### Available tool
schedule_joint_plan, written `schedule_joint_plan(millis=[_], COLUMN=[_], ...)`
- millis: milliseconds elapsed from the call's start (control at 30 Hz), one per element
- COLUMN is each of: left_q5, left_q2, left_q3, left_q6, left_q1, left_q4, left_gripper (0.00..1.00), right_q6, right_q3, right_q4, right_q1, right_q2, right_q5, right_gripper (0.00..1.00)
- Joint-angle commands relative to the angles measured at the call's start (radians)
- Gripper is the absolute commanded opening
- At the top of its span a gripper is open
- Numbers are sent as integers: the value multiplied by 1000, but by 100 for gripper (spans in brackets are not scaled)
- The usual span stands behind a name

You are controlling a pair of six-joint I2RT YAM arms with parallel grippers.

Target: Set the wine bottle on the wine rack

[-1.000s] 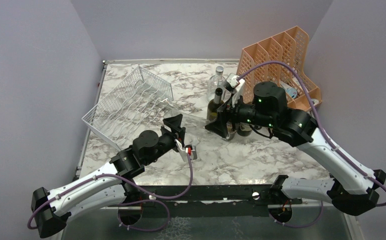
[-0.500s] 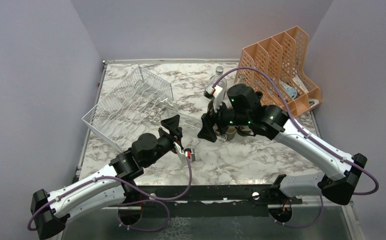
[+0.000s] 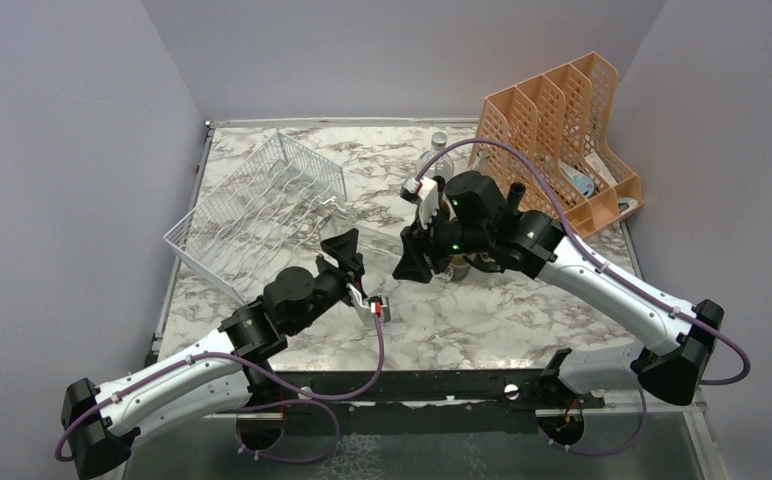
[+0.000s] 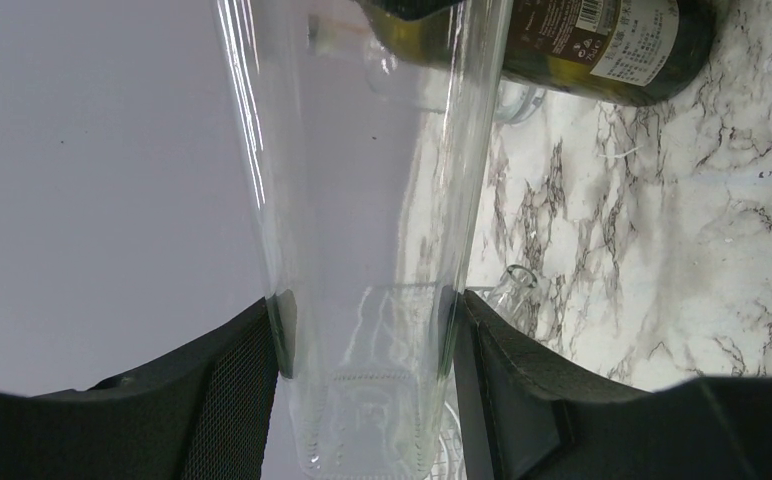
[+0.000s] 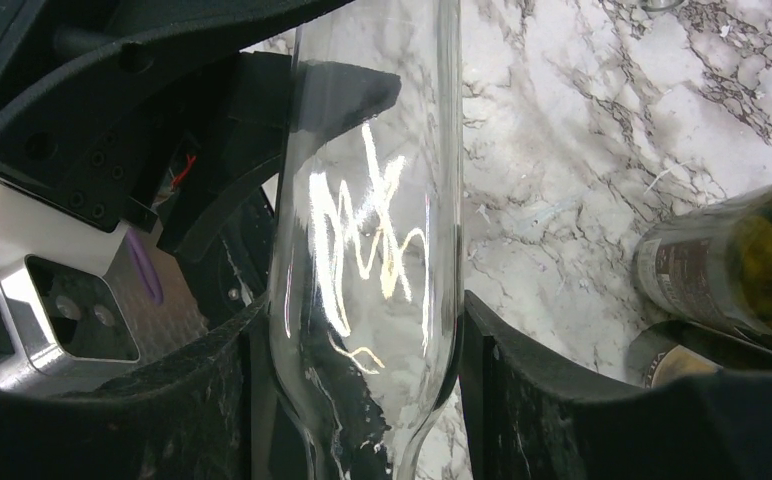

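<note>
The wine bottle [image 4: 362, 200] is clear glass and hangs level above the table between my two arms. My left gripper [image 4: 365, 340] is shut on its base end, a pad pressed on each side. The right gripper [image 5: 357, 330] is shut on the same bottle [image 5: 372, 200] near its shoulder, both pads against the glass. In the top view the left gripper [image 3: 348, 250] and right gripper [image 3: 409, 258] face each other, with the bottle [image 3: 382, 240] barely visible between them. The white wire wine rack [image 3: 262, 205] stands tilted at the back left, behind the left gripper.
Dark green bottles [image 5: 732, 260] stand just right of the right gripper, also seen in the left wrist view [image 4: 582, 40]. A clear capped bottle [image 3: 438, 150] stands behind them. A peach perforated file holder [image 3: 562, 110] fills the back right corner.
My right arm moved down, beside the standing dark bottles, and its jaws closed on the clear bottle. The left arm kept its grip and barely moved.
</note>
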State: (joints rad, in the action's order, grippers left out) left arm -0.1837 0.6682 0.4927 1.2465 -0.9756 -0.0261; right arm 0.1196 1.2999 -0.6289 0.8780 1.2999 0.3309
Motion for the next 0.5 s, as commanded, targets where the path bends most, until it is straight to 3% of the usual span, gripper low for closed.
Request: schedule_joint_plan(millis=[0,100,133,233,333,467], left_q5=[-22,-26,-27,-26,-18,2], left_q2=[-19,-25,-29,-45,-57,-57], left_q3=[6,-1,-5,-27,-48,-34], left_q6=[-1,-5,-5,-10,-13,-33], left_q1=[-1,-2,-2,-2,-2,-2], left_q4=[-116,-127,-133,-157,-171,-126], left_gripper=[0,3,12,65,98,99], right_q6=[32,37,39,46,47,44], right_q3=[9,19,20,19,14,10], right_q4=[34,43,48,78,109,136], right_q1=[7,7,7,7,7,6], right_q2=[10,1,-2,-22,-42,-51], right_q5=[-14,-52,-70,-119,-154,-199], right_gripper=[21,6,3,1,1,1])
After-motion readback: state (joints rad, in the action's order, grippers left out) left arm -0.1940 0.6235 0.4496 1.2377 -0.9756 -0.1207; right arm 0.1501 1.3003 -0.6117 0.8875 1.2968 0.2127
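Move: Both hands hold the clear bottle level between them, the left near its base, the right at its shoulder. From the right hand the wire rack's middle lies about 20 cm ahead, 32 cm to the left and 19 cm lower; the nearest dark bottles stand some 15 cm ahead, 5 cm right, and 10 cm ahead, 11 cm right, their middles roughly 10 cm below. From the left hand the rack is around 16 cm ahead, 21 cm left, 19 cm down. The left hand opens from its grip near the bottle's base to fully wide and lets go, staying nearly in place until the fingers part, then rising about 1 cm with a slight roll. The right hand keeps its pinch at the bottle's shoulder and, at unchanged height, eases forward about 1.5 cm towards the rack, gathering pace as it turns some 5 degrees clockwise and swings the base forward out of the left fingers. ##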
